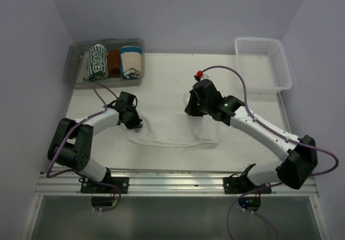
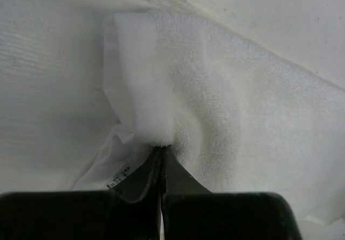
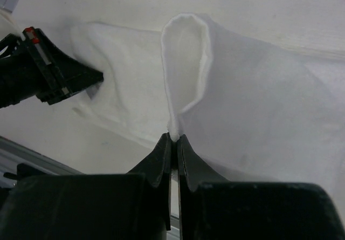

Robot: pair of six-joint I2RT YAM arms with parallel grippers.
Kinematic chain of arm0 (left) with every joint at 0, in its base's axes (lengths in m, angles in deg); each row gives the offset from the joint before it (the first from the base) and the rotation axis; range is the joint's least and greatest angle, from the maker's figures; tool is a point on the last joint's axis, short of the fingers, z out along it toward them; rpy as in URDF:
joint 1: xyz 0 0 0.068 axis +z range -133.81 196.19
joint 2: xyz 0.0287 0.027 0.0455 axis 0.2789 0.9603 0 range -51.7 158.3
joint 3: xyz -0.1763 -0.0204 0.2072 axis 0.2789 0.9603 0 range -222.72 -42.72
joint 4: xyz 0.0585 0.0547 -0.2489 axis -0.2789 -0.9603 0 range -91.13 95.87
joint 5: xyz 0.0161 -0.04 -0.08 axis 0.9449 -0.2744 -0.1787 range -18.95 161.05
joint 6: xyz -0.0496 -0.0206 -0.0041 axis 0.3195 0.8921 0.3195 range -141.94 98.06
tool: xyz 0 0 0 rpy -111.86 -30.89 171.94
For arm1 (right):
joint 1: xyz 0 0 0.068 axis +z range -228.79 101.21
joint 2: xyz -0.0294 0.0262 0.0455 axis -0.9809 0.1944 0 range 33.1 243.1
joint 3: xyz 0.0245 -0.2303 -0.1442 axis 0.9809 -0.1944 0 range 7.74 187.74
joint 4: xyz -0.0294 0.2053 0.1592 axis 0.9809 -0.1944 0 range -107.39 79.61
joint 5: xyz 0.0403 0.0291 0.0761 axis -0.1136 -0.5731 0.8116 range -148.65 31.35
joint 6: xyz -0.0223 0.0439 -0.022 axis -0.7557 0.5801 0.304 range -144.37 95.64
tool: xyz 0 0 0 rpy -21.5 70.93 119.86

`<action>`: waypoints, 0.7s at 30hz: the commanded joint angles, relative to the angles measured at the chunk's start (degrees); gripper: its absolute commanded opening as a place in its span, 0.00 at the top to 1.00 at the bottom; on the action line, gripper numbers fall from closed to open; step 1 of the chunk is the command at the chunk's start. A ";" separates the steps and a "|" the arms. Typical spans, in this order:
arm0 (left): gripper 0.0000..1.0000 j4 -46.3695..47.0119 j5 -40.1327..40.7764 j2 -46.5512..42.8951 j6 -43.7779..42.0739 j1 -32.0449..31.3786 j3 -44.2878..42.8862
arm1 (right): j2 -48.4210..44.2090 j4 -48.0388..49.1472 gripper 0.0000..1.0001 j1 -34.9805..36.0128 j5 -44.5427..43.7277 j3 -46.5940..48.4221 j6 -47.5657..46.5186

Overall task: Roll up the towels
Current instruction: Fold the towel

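The plain white towel [image 1: 178, 129] lies spread on the table between the two arms. My left gripper [image 1: 133, 122] is shut on a pinched fold at the towel's left edge; in the left wrist view the towel [image 2: 226, 100] bunches up from the closed tips [image 2: 160, 146], with a care label beside them. My right gripper [image 1: 193, 111] is shut on the towel's right side, where the towel [image 3: 259, 100] rises in a loop from the tips [image 3: 174, 137]. The green-and-white striped towel [image 1: 96, 62] sits rolled in the clear bin [image 1: 73, 70] at the back left.
In the clear bin, a rust-brown towel [image 1: 114, 62] and a cream towel with a teal band [image 1: 131, 62] lie rolled beside the striped one. A white mesh basket [image 1: 284, 70] stands at the back right. The left arm's gripper [image 3: 54, 78] shows in the right wrist view.
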 commanded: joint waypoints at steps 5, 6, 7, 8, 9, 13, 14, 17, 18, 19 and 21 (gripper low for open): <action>1.00 -9.95 2.22 -5.13 -1.49 0.92 1.31 | 11.21 3.22 1.00 10.94 -4.79 11.38 3.29; 1.00 -10.39 2.22 -5.84 -1.85 2.67 1.40 | 13.66 3.14 1.00 11.64 -4.71 13.30 3.29; 1.00 -11.18 2.30 -6.46 -2.29 3.56 1.66 | 14.64 3.14 1.00 12.78 -4.62 14.19 3.38; 1.00 -11.62 2.56 -7.42 -3.08 4.44 1.84 | 15.78 3.48 1.00 13.31 -4.71 14.99 3.29; 1.00 -12.15 2.57 -7.87 -3.26 5.93 1.93 | 16.66 3.66 1.00 13.66 -4.71 16.47 3.38; 1.00 -13.04 4.15 -9.89 -4.05 7.78 3.68 | 22.01 3.66 1.00 15.59 -4.36 20.26 3.03; 1.00 -13.12 4.24 -9.89 -3.96 8.13 4.04 | 22.73 3.58 1.00 15.86 -3.92 20.88 2.94; 1.00 -12.51 4.06 -9.72 -3.70 8.40 5.79 | 25.27 3.57 1.00 17.36 -3.91 22.99 2.68; 1.00 -11.99 3.80 -9.45 -3.61 8.40 6.32 | 25.89 3.57 1.00 17.62 -3.65 23.77 2.59; 1.00 -11.11 3.36 -9.19 -3.70 8.40 6.85 | 26.42 3.75 1.00 18.06 -3.39 24.13 2.76; 1.00 -10.40 3.10 -7.79 -3.70 8.40 7.29 | 28.09 3.75 1.00 18.67 -3.21 25.18 2.77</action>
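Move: The right hand holds the towel's free end; the towel's left edge, on the table, lies about 27 cm to its left, level fore-and-aft, 19 cm below. The fold on the right lies some 13 cm to its right, 2 cm back and equally low. From the left hand the left edge is about 4 cm left and 1 cm back, at fingertip height, with the beige-blue roll some 31 cm ahead and 5 cm left. Still pinching the towel's free end, the right hand carries it some 17 cm left towards the towel's left edge, slowing and sinking slightly as it turns about 15 degrees counter-clockwise. The shut left fingertips, on the bunched left part at first, shift roughly 6 cm left and 5 cm back with a slight rise and dip, ending against the edge beside the label. ##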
